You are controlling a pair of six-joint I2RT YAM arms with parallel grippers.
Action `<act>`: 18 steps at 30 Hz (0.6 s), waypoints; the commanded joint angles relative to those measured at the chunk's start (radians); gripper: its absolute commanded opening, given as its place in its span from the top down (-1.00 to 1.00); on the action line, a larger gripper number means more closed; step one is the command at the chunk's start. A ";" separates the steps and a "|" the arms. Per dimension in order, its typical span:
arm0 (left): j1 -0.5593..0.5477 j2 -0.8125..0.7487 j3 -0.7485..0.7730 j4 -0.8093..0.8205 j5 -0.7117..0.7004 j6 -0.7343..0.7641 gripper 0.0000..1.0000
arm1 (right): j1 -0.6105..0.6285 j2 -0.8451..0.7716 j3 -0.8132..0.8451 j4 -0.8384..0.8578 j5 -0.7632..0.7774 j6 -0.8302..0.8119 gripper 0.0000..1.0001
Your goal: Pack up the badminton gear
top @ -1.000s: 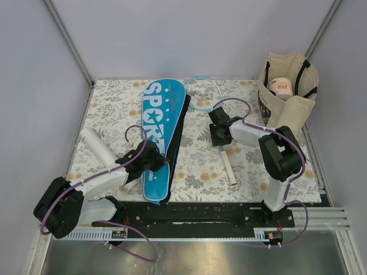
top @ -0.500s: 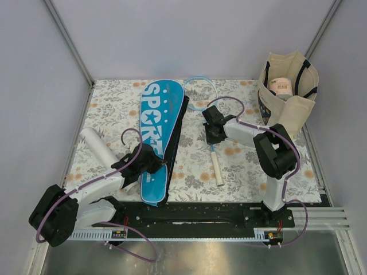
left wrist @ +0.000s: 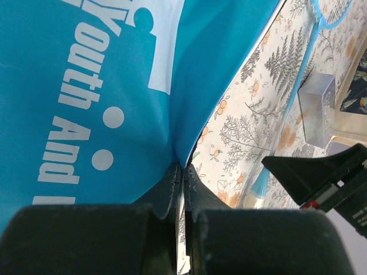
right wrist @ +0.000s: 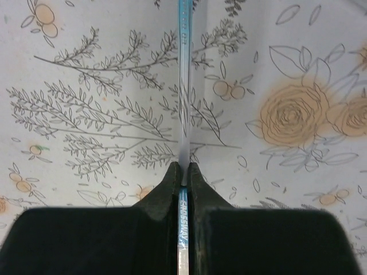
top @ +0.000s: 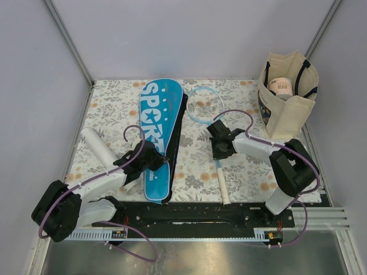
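The blue "SPORT" cover [top: 159, 129] lies lengthwise at centre-left. My left gripper [top: 153, 161] is shut on its right edge near the lower end; the left wrist view shows the blue fabric [left wrist: 114, 86] pinched between the jaws of the left gripper [left wrist: 183, 169]. One light-blue racket lies right of the cover, with its head [top: 203, 103] far and its white handle [top: 222, 186] near. My right gripper [top: 219, 146] is shut on its thin shaft [right wrist: 183, 86], as the right wrist view of the right gripper [right wrist: 183, 167] shows. A white tube [top: 100, 148] lies at the left. No second racket or shuttlecock shows.
A beige tote with black handles [top: 288, 103] stands at the back right with a roll [top: 281, 86] inside. The flowered mat [top: 252, 166] covers the table. The cage posts and walls close in the left, right and back sides.
My right gripper has drawn the racket toward the near edge, and the handle has straightened a little. My left gripper and the cover's lower end have hardly moved.
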 commanded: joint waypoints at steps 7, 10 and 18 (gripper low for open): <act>0.005 0.051 0.103 0.071 -0.017 0.054 1.00 | 0.058 -0.251 -0.078 -0.068 0.051 0.037 1.00; 0.005 0.076 0.120 0.072 -0.015 0.073 1.00 | 0.092 -0.291 -0.100 -0.079 0.054 0.055 1.00; 0.004 0.130 0.143 0.137 0.049 0.116 1.00 | 0.296 -0.323 -0.112 -0.097 0.112 0.142 1.00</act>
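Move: The right hand holds the blue racket by its shaft, low over the table; the bag's open black side centres about 23 cm to its left and 13 cm ahead. The racket's head is about 31 cm ahead and 7 cm left, and the clear box some 14 cm ahead and 12 cm right. The left hand still pinches the lifted edge of the bag's cover, the middle of that open side about 13 cm ahead of it, 6 cm right and 4 cm below. Keeping its pinch on the shaft, the right hand draws the racket back towards the robot by about 7 cm, lifting it some 4 cm mostly in the first half and edging left only near the end with a slight counter-clockwise turn, so that the racket's head comes towards the bag's open side. Meanwhile the left hand, still shut on the cover's edge, takes it slowly forward and right by about 2.5 cm, with a small rise early on. ##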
